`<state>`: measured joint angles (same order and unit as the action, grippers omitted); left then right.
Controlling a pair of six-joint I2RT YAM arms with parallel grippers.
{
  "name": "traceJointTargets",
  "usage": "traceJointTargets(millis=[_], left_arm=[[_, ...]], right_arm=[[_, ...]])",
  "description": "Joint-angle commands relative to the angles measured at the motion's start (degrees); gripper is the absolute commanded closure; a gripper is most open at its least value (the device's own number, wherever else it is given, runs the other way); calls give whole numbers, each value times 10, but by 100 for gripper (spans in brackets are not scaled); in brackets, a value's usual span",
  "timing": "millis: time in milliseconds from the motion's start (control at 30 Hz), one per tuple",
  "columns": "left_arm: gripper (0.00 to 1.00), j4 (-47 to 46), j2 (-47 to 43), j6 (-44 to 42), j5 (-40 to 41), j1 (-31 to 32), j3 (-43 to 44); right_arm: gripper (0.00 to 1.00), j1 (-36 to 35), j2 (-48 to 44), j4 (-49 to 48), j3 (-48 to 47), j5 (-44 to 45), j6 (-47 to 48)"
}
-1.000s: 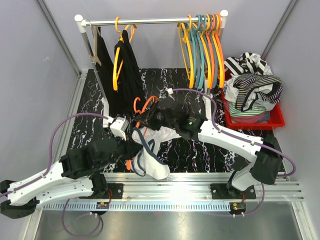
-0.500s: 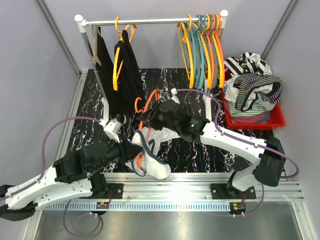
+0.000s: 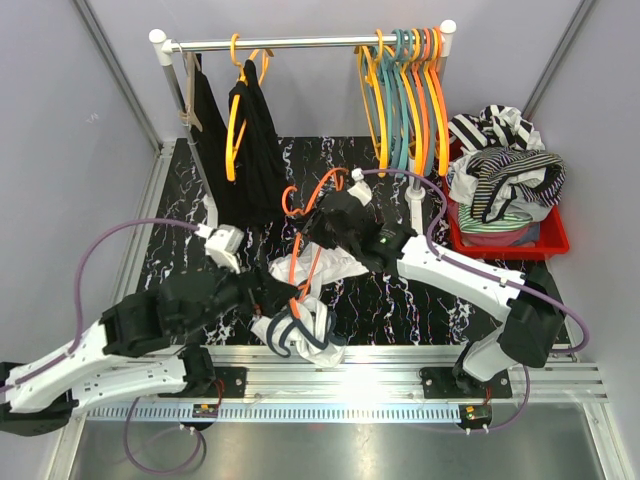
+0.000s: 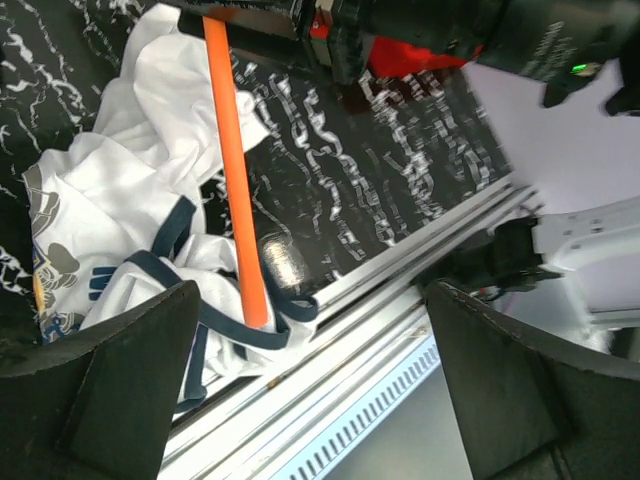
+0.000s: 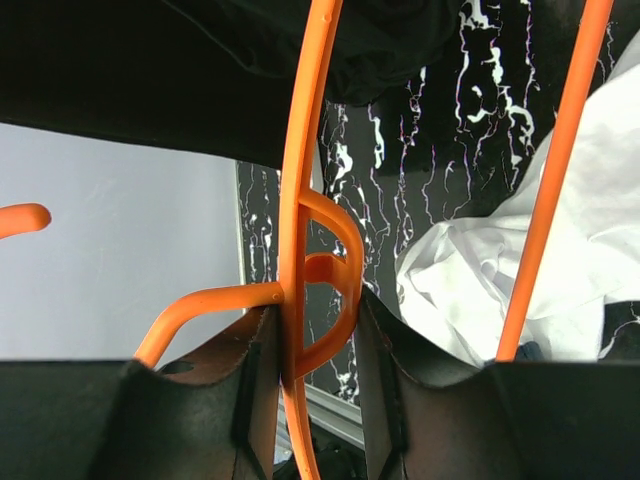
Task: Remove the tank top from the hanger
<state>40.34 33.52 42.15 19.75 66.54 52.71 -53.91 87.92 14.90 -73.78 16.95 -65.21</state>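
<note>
The white tank top (image 3: 312, 337) with navy trim lies crumpled on the black marbled table by the front rail, also in the left wrist view (image 4: 110, 200). An orange hanger (image 3: 299, 262) slants up from it; its lower end sits in front of a navy strap (image 4: 262, 318). My right gripper (image 3: 327, 213) is shut on the hanger's neck (image 5: 312, 300), just below the hook. My left gripper (image 3: 272, 298) hovers just left of the tank top with its jaws wide open (image 4: 312, 295) and nothing between them. White cloth (image 5: 500, 270) shows beside the hanger arm.
A clothes rack (image 3: 300, 43) stands at the back with black garments (image 3: 255, 150) on orange hangers and a bunch of bare hangers (image 3: 405, 90). A red bin (image 3: 505, 235) of striped clothes sits at the right. Aluminium rails (image 3: 400, 360) line the front edge.
My left gripper has opened and let go of the tank top, which has slumped toward the front rail. The right gripper has drawn the hanger back.
</note>
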Motion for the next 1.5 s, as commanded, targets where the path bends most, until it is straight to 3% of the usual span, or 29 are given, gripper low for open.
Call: traceJointTargets(millis=[0,67,100,167,267,367,600,833,1267,1300,1433,1467], left_arm=[[1,28,56,-22,29,3,32],[1,46,70,-16,31,3,41],[1,46,67,-16,21,3,40],[1,29,33,-29,4,3,25],[1,-5,-14,-34,-35,1,-2],[1,15,-7,-22,-34,2,-1],[1,-53,94,-44,-62,9,27],[1,-4,168,-57,17,43,93],[1,55,194,-2,197,110,83],[3,48,191,-5,210,112,79],[29,19,181,-33,226,113,71],[48,13,178,-35,227,112,71]], right_arm=[[100,-2,-18,-25,-1,13,28],[100,0,-29,-24,-2,-5,31],[100,6,-31,-31,-1,-68,46],[100,13,-46,-3,-4,-103,41],[100,24,-90,-37,46,-155,33],[100,28,-128,-36,79,-146,4],[100,28,-131,-57,83,-122,-74],[100,28,-100,-51,30,-107,-121],[100,48,-100,-87,28,-142,-192],[100,49,-98,-89,24,-153,-193],[100,49,-98,-100,26,-169,-203],[100,49,-100,-99,26,-168,-202]])
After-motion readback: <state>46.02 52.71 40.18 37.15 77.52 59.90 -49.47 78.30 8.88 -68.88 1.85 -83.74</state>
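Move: The orange hanger's free end hangs beside the open left hand, roughly 1 cm ahead, 4 cm to its right and 3 cm lower. The tank top lies heaped some 20 cm beneath the left hand, about 1 cm back and 2 cm right; the white shirt lies about 13 cm ahead, 5 cm right and 21 cm down. From the right hand, still gripping the hanger near its hook, that free end is about 13 cm back, 2 cm left, about level. The orange hanger is kept pinched near its hook by the right hand, which draws it back about 4 cm and right, then lifts it to some 7 cm higher, easing partly forward and tilting its left side up about 25 degrees. The wide-open left hand dips and rises, then goes right and down towards the hanger's free part, easing slightly back left while rolling some 20 degrees, and begins closing around the bar. ##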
